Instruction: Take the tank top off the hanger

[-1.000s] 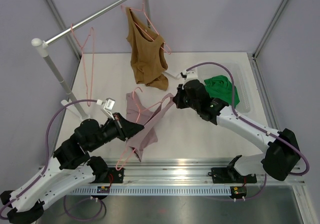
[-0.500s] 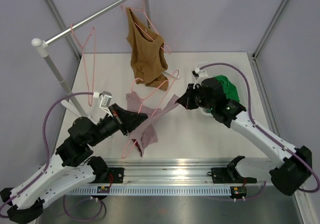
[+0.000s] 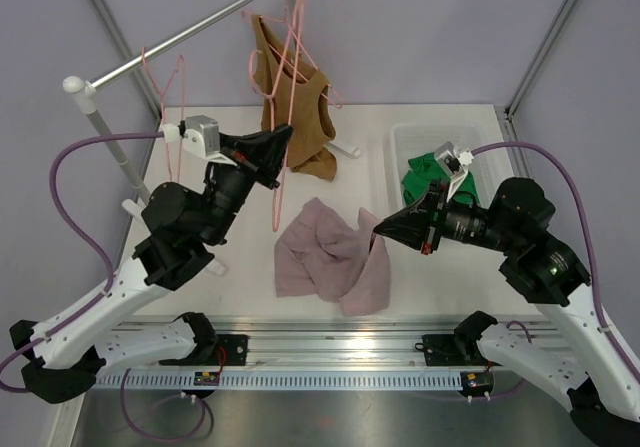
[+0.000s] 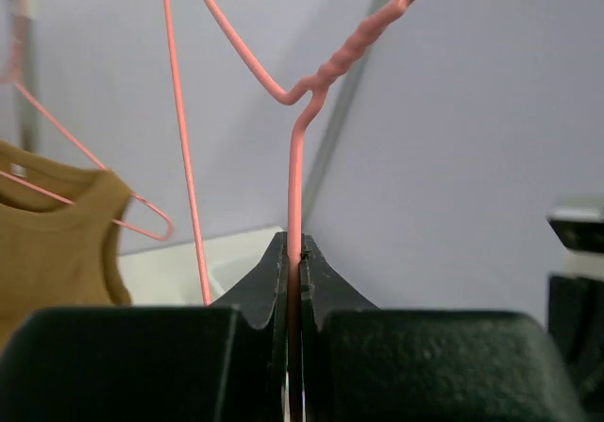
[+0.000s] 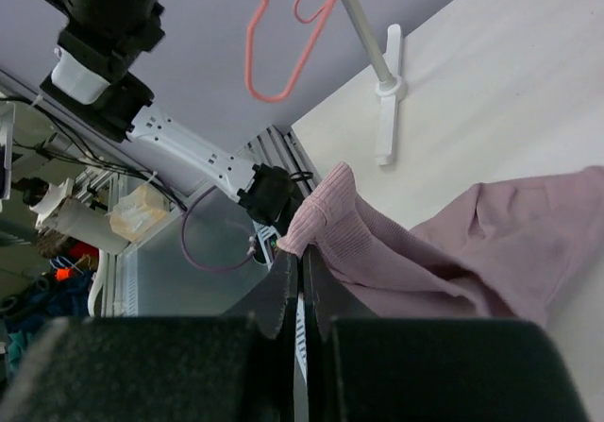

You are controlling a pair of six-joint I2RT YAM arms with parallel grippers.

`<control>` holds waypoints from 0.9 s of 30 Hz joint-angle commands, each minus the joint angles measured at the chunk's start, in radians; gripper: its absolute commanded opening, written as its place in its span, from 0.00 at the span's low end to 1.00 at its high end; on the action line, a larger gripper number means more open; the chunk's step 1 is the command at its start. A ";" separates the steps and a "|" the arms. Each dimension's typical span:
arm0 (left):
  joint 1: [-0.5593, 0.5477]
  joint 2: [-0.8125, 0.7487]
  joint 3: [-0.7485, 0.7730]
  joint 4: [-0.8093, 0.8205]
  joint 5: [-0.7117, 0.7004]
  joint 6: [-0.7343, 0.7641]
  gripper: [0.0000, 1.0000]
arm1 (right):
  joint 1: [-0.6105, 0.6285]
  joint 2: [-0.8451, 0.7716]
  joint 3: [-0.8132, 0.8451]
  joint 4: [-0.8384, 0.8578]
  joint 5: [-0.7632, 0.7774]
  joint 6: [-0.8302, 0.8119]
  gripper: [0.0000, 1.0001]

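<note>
The pink tank top (image 3: pixel 322 257) hangs from my right gripper over the white table, off the hanger. My right gripper (image 3: pixel 378 235) is shut on its ribbed edge (image 5: pixel 326 210) at the cloth's right side; in the right wrist view the gripper (image 5: pixel 302 257) has the fabric (image 5: pixel 453 252) trailing away to the right. My left gripper (image 3: pixel 280 145) is raised at the back left, shut on the bare pink wire hanger (image 3: pixel 275 202). The hanger reaches up to the rail and hangs down below the jaws. The left wrist view shows the wire (image 4: pixel 295 186) pinched between the left gripper (image 4: pixel 294 247) jaws.
A brown tank top (image 3: pixel 295 117) hangs on another pink hanger from the metal rail (image 3: pixel 180 37). An empty pink hanger (image 3: pixel 180 117) hangs further left. A clear bin (image 3: pixel 400 147) with green cloth (image 3: pixel 435 172) stands at the back right. The rack's post (image 3: pixel 105 137) is on the left.
My left gripper has lifted the hanger up and back toward the rail, out of the pink tank top. My right gripper pulled the tank top right and nearer; it now hangs from that gripper over the table.
</note>
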 commanded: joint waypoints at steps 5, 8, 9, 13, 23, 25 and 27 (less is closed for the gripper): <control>-0.021 -0.031 0.119 -0.241 -0.426 -0.039 0.00 | 0.024 0.130 -0.065 -0.075 0.058 -0.014 0.00; -0.021 -0.025 0.154 -0.434 -0.507 -0.138 0.00 | 0.081 0.199 -0.120 -0.029 0.213 0.013 0.00; -0.021 -0.006 0.168 -0.482 -0.536 -0.182 0.00 | 0.089 0.217 -0.131 -0.020 0.245 0.022 0.00; -0.009 0.057 0.217 -0.628 -0.584 -0.236 0.00 | 0.144 0.306 -0.168 0.023 0.390 0.055 0.54; 0.273 0.204 0.430 -0.875 -0.369 -0.369 0.00 | 0.175 0.327 -0.165 0.012 0.498 0.070 1.00; 0.343 0.224 0.481 -0.885 -0.308 -0.374 0.00 | 0.176 0.314 -0.167 0.006 0.507 0.068 0.99; 0.382 0.264 0.517 -0.889 -0.258 -0.357 0.00 | 0.175 0.310 -0.165 0.000 0.506 0.067 1.00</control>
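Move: The left hand holds the empty hanger; the rail beside the first bare hanger lies about 15 cm ahead, 28 cm to its left and 12 cm above, while the brown tank top hangs some 26 cm straight ahead, 12 cm lower. The right hand pinches the mauve tank top by an edge; the heap it goes down onto is about 8 cm ahead, 10 cm left and 34 cm below. The green tank top in the basket is some 33 cm ahead, 25 cm right and 35 cm below. Down about 20 cm and some 7 cm forward goes the right hand, lowering the pinched edge towards the mauve heap, fingertips tilting down, fingers opening wide late in the drop to let go. The left hand keeps its grip on the hanger and swings it left, dips roughly 10 cm, then goes forward-left towards the rail, turning counter-clockwise and tipping down about 35 degrees each. ##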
